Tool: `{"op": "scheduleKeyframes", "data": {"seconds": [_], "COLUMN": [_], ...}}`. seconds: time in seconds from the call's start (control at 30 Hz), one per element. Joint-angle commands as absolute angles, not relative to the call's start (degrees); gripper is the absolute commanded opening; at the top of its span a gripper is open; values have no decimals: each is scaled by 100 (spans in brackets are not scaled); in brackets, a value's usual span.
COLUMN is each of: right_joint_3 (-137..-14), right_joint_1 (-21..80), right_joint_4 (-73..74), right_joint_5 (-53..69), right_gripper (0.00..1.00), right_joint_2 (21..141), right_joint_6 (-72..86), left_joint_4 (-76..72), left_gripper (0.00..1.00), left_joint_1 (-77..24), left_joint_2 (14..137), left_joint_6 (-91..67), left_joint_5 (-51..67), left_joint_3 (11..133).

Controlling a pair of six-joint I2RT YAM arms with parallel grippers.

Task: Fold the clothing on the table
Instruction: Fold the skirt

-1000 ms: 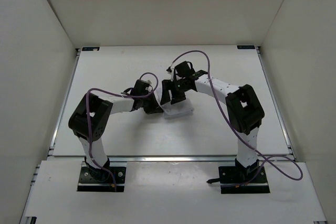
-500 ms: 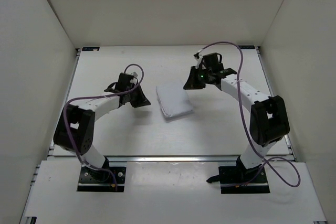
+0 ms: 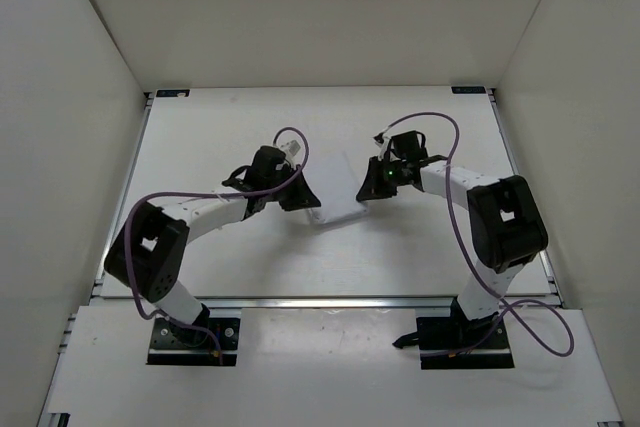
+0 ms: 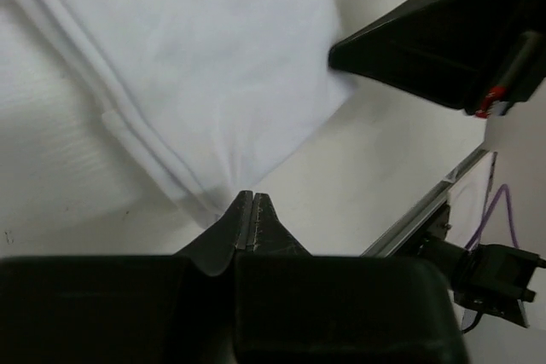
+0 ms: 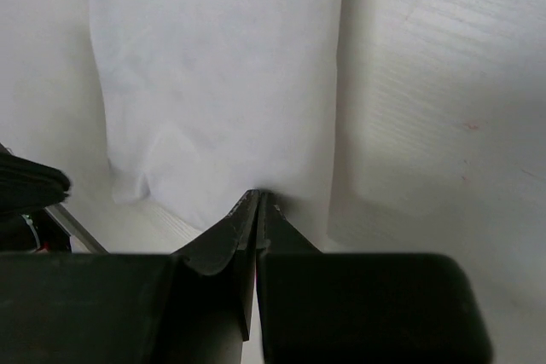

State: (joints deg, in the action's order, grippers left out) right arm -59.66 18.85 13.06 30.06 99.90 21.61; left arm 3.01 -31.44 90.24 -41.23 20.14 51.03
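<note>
The clothing (image 3: 338,192) lies folded into a small white rectangle in the middle of the table (image 3: 220,127). My left gripper (image 3: 308,205) is shut, its tips above the clothing's near left corner. The left wrist view has those tips (image 4: 253,195) over the layered edge of the clothing (image 4: 196,66), where faint creases run together. My right gripper (image 3: 366,190) is shut too, at the clothing's right edge. Seen from the right wrist, its tips (image 5: 258,195) press into the clothing (image 5: 222,83). No fabric shows between either pair of jaws.
White walls box the table in on three sides. Metal rails run along its left edge (image 3: 125,197) and front edge (image 3: 330,299). Purple cables loop over both arms. A dark part of the right arm (image 4: 426,49) crosses the top right of the left wrist view.
A second ago the right gripper stood open at the clothing, and it has shut since. Half a second ago both arms were pulled back; both have now swung in to the clothing's edges.
</note>
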Motion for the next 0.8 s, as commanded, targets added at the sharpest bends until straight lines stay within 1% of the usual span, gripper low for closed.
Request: {"op": "scheduleKeyframes", "data": {"seconds": [0.0, 0.17, 0.33, 0.5, 0.53, 0.57, 0.6, 0.63, 0.67, 0.7, 0.77], "right_joint_3": [-5889, -5644, -5563, -5914, -5967, -6029, -6081, -6152, -6222, -6301, -6486], "right_joint_1": [1968, 1986, 1925, 1750, 1723, 1644, 1513, 1451, 1276, 1170, 1011], "right_joint_4": [800, 598, 554, 852, 966, 993, 1028, 1141, 1221, 1378, 1851], "right_joint_5": [3252, 3217, 3208, 3392, 3366, 3340, 3279, 3365, 3401, 3532, 3280], "right_gripper": [0, 0, 0, 0, 0, 2, 15, 24, 38, 52, 66], "right_joint_2": [10221, 10415, 10494, 10213, 10004, 9750, 9608, 9398, 9239, 9124, 8983], "right_joint_6": [2144, 2118, 2057, 1995, 1978, 1969, 1960, 1986, 1952, 1882, 1557], "left_joint_4": [-112, -246, 210, 649, 877, 1114, 1194, 1387, 1615, 1809, 2134], "left_gripper": [0, 0, 0, 0, 2, 9, 16, 32, 44, 50, 72], "left_joint_1": [-3269, -3515, -3446, -3200, -3173, -3103, -3007, -2806, -2778, -2673, -2549], "left_joint_2": [9210, 9650, 9949, 9537, 9353, 9099, 9001, 8782, 8589, 8396, 8149], "left_joint_6": [-4210, -4324, -4114, -3851, -3710, -3570, -3499, -3341, -3175, -3086, -2639], "left_joint_5": [2021, 1785, 1477, 1503, 1433, 1398, 1467, 1503, 1486, 1433, 1022], "left_joint_3": [4904, 4685, 4807, 5087, 5237, 5308, 5413, 5510, 5615, 5729, 5958]}}
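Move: The left hand holds the folded skirt's near left corner, with its resting spot on the table about 8 cm below and 3 cm back. The right hand grips by the near right corner, whose spot lies some 4 cm below, 1 cm back and 1 cm left. The skirt's middle is roughly 6 cm ahead, 6 cm right and 7 cm below the left hand, and 4 cm ahead, 8 cm left and 3 cm below the right. Both hands lower the skirt's near corners (left about 8 cm, right 3), then open and rise forward, outward. ##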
